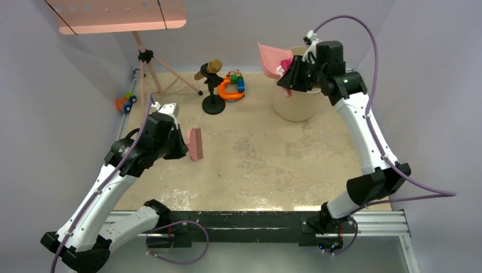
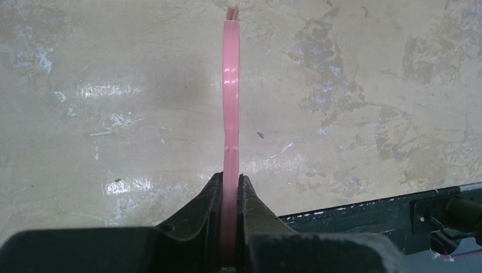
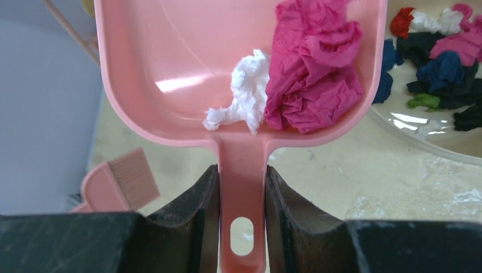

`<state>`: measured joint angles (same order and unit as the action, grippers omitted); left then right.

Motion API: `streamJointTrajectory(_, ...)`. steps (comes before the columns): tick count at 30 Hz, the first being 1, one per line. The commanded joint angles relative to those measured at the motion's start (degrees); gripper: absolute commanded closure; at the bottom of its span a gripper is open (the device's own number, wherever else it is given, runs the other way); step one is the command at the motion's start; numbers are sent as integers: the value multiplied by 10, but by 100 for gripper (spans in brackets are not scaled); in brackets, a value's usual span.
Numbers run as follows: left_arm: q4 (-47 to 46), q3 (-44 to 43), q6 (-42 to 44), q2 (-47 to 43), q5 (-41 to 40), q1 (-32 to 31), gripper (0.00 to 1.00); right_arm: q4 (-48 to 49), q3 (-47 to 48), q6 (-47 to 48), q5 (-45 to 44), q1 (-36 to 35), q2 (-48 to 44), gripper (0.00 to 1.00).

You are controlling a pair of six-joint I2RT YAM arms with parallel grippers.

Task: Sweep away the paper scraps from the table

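My right gripper (image 3: 242, 187) is shut on the handle of the pink dustpan (image 3: 170, 68), held up over the beige bin (image 1: 295, 105) at the back right. A pink wad (image 3: 315, 68) and a white wad (image 3: 244, 96) of the paper scraps lie in the pan. More paper scraps (image 3: 437, 62), navy, pink, red, green and white, lie in the bin. My left gripper (image 2: 230, 181) is shut on the pink brush (image 2: 230, 85), which hangs above the table (image 1: 267, 165) at mid-left; its bristle head (image 1: 195, 144) shows from above.
Toy blocks with an orange ring (image 1: 233, 86) and a black stand with a gold microphone (image 1: 211, 85) are at the back centre. A pink tripod (image 1: 153, 68) and a small orange-blue toy (image 1: 125, 103) stand at the back left. A black rail (image 1: 239, 222) runs along the near edge.
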<state>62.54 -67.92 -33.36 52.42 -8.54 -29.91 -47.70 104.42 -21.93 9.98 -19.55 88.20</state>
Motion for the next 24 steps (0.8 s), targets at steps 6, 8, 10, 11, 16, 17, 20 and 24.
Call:
streamJointTrajectory(6,-43,27,6,-13,25,1,100,419,-215,-315,424,201,-40,100)
streamJointTrajectory(8,-54,37,3,-15,32,2,100,541,-267,-425,467,230,-36,100)
streamJointTrajectory(10,-65,47,0,-16,42,1,100,657,-305,-515,495,248,-25,100)
streamJointTrajectory(11,-68,51,-2,-16,47,1,100,713,-323,-559,505,254,-21,100)
streamJointTrajectory(16,-81,64,-10,-14,64,1,100,988,-391,-753,515,275,10,100)
streamJointTrajectory(17,-82,65,-11,-14,65,2,100,1027,-398,-784,513,276,15,100)
streamJointTrajectory(20,-87,69,-14,-13,69,1,100,1131,-422,-870,500,277,34,100)
streamJointTrajectory(24,-91,73,-19,-14,76,1,100,1267,-451,-974,468,279,66,100)
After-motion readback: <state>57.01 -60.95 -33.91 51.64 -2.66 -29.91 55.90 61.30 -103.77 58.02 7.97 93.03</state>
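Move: The two scraps, pink and white, lie on the pink dustpan still held in the right hand, about 8 cm ahead of it and 2 cm to its left. The bin they are bound for stands about 10 cm ahead and 7 cm to the right, its middle some 20 cm below; the colored toy is roughly 15 cm ahead, 18 cm left, 31 cm down. From the left hand, still gripping the brush, the bin lies around 31 cm ahead and 42 cm right. The loaded dustpan, its handle kept in the right hand's fingers, is carried about 7 cm right and a few centimetres forward over the bin while rolling some 70 degrees, left edge up; the hand dips about 2 cm, then climbs 4. Meanwhile the left hand, still holding the brush clear of the table, sinks about 3 cm and drifts right. ##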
